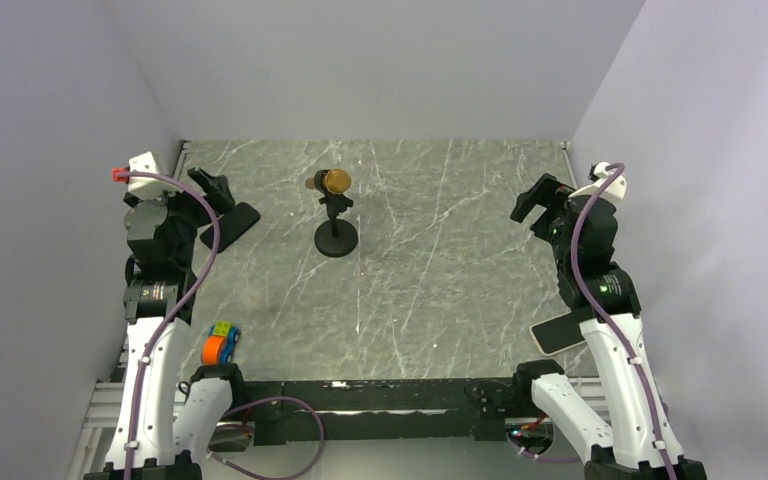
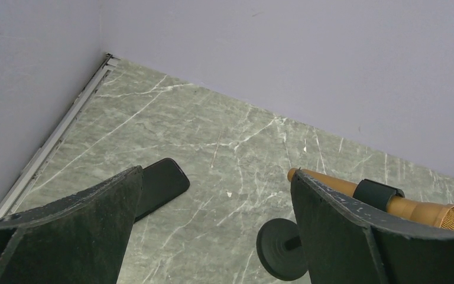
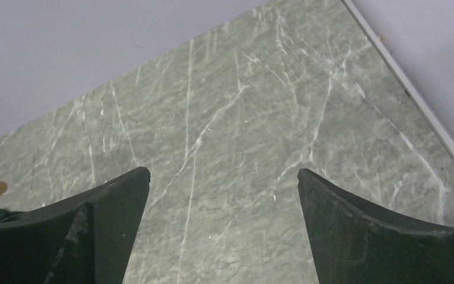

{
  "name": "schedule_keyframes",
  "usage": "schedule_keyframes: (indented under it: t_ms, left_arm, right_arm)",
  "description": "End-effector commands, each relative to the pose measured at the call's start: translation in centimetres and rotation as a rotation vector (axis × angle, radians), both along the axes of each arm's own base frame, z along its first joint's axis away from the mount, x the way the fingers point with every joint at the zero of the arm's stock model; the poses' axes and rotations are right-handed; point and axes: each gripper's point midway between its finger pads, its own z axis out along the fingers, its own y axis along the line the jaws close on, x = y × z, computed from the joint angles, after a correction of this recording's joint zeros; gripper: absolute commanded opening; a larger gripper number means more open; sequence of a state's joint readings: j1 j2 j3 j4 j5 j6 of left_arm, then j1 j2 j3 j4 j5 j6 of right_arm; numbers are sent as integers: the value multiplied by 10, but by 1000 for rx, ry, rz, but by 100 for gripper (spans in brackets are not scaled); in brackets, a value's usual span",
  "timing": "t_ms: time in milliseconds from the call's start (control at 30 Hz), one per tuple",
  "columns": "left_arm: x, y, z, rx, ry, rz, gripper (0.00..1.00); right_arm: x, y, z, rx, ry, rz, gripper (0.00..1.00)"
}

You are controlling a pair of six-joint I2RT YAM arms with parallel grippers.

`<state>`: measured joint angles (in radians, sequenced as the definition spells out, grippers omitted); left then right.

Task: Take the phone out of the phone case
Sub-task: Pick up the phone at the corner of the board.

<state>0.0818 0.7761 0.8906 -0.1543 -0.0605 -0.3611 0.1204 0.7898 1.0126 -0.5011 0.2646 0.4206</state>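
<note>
A flat black phone-shaped slab lies on the marble table at the left; in the left wrist view its rounded glossy end shows beside the left finger. My left gripper hovers high above and to one side of it, open and empty. A second flat slab with a pale rim and dark face lies near the right front edge, partly under the right arm. I cannot tell which one is the phone and which the phone case. My right gripper hangs open over bare marble, far from both.
A gold microphone on a black round-based stand stands mid-table. A small colourful toy car sits at the left front. Grey walls close in the table on three sides.
</note>
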Motion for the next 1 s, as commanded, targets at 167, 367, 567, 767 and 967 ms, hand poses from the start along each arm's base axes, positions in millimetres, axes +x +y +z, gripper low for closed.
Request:
schedule_keyframes:
  t_ms: [167, 367, 567, 767, 967]
  left_arm:
    - [3, -3, 8, -4, 2, -20, 99]
    - [2, -8, 10, -19, -11, -45, 99]
    - [3, -13, 10, -24, 6, -77, 99]
    - [0, -15, 10, -23, -8, -86, 99]
    - [0, -19, 9, -28, -11, -107, 99]
  right_arm:
    - [-3, -19, -54, 138, 284, -258, 100]
    - [-31, -35, -115, 271, 441, -451, 100]
    - [-53, -81, -155, 332, 494, -610, 100]
    - [-87, -134, -195, 378, 580, -809, 100]
    - [-106, -149, -222, 532, 543, -914, 100]
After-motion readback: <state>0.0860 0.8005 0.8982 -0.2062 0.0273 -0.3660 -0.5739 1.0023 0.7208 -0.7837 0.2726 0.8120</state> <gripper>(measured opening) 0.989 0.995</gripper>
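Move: The phone lies flat near the board's near right corner, roughly 13 cm back from the right hand, some 12 cm to its right and about 30 cm below it, with nothing else standing close by. From the left hand, which hangs open on the far left side, that same phone is about 77 cm to the right, 15 cm back and 33 cm down. The right hand sinks about 22 cm towards the phone, dropping nearly straight at first, then swinging right and drawing back as it keeps descending, some 14 cm to the right and 11 cm back overall. On the way its wrist tips the fingers from nearly level to steeply down and swings round clockwise by about 50 degrees, so the wide-open fingers end above the phone, facing its length, without touching it. ##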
